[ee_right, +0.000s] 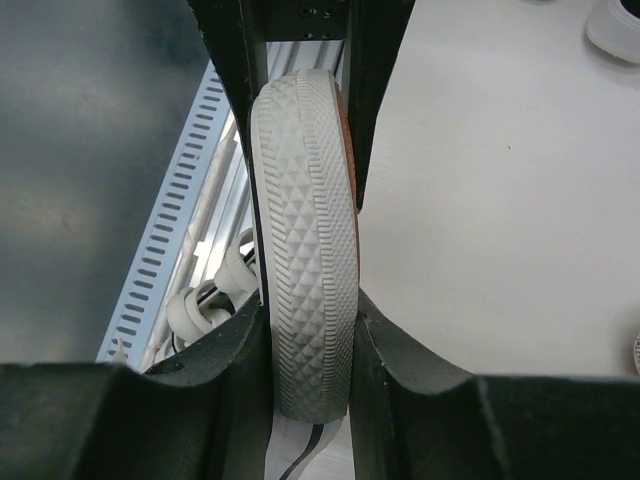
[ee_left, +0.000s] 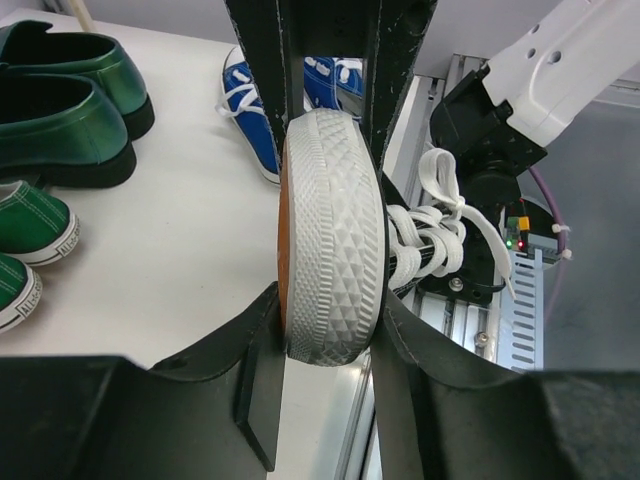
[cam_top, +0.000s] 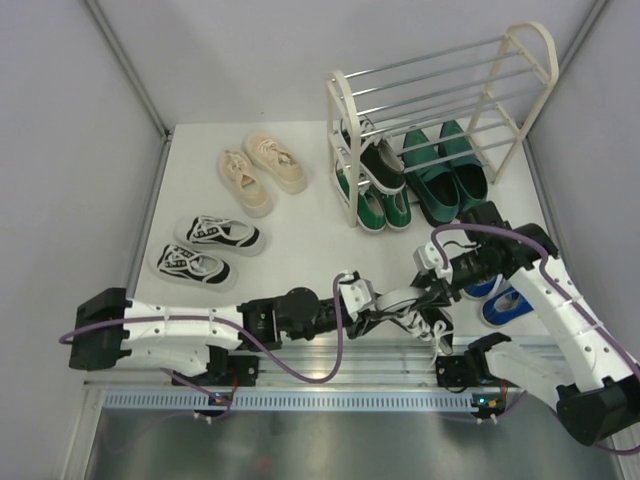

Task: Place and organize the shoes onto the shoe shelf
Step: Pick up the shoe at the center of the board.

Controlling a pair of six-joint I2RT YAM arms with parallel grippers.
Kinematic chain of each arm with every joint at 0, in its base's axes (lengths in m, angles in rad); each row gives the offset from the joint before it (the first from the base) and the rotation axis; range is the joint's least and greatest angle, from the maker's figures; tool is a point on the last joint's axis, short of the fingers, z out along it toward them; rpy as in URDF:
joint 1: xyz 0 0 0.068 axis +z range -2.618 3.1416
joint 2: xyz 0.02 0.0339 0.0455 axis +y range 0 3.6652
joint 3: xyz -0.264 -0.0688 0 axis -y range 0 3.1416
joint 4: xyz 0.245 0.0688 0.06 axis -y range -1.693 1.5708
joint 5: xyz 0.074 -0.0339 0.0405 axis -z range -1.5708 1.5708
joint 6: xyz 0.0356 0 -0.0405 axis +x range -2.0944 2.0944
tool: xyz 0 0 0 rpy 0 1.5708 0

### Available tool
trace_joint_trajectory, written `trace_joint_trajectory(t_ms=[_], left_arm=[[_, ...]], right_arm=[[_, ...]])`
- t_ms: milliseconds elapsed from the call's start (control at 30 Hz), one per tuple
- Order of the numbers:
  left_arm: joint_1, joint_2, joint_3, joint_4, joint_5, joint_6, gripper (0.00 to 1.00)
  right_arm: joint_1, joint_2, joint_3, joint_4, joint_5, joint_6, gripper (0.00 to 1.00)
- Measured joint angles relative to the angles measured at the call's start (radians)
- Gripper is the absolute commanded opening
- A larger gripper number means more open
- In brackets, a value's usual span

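A black canvas sneaker with white laces and a white ribbed rubber rim hangs on its side over the table's near edge, between both arms. My left gripper is shut on one end of its sole, fingers pressed against both sides. Close beside it, my right gripper is shut on the rim. The shoe shelf stands at the back right. It holds one black sneaker, green sneakers and dark green loafers.
Blue sneakers lie on the table under the right arm. Cream chunky sneakers and black-and-white striped sneakers sit on the left half. A metal rail runs along the near edge. Grey walls close in both sides.
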Motion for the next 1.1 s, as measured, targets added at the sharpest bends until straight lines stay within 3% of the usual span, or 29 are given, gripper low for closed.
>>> trace_joint_trajectory(t_ms=[100,167,200,367,500,700,800,1100], left_arm=[[0.0,0.005,0.003,-0.003,0.018,0.001,0.0],[0.0,0.009,0.004,-0.003,0.022,0.001,0.0],[0.0,0.011,0.004,-0.003,0.023,0.001,0.0],[0.0,0.018,-0.005,0.013,0.003,-0.036,0.0],[0.018,0.015,-0.068,0.095,-0.041,-0.142,0.0],[0.079,-0.028,-0.206,0.161,-0.103,-0.376,0.0],[0.102,-0.076,-0.275,0.164,-0.151,-0.486,0.0],[0.166,-0.265,-0.382,0.166,-0.235,-0.798,0.0]], right_arm=[[0.0,-0.015,-0.012,0.0,0.003,0.013,0.04],[0.0,-0.02,-0.013,0.002,0.006,0.023,0.1],[0.0,-0.022,-0.014,0.005,0.009,0.03,0.2],[0.0,-0.058,-0.056,0.071,0.018,0.123,0.5],[0.007,-0.109,-0.097,0.192,0.054,0.302,0.62],[0.002,-0.138,-0.105,0.332,0.179,0.497,0.72],[-0.004,-0.156,-0.105,0.362,0.235,0.538,0.73],[-0.003,-0.241,-0.167,0.351,0.296,0.43,0.68]])
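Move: The black sneaker's toe is already gripped by both hands, its body hanging heel-down: its middle is about 4 cm back, 7 right and 9 below the left hand, and 6 back, 1 right and 9 below the right. From the left hand, the green sneakers on the shelf are some 20 cm ahead, 4 right and 20 below. The blue sneakers lie about 29 cm right of the right hand, 1 back and 18 below. Right fingers open, releasing the toe; left keeps its pinch, drawing the sneaker left about 8 cm, tilting. ##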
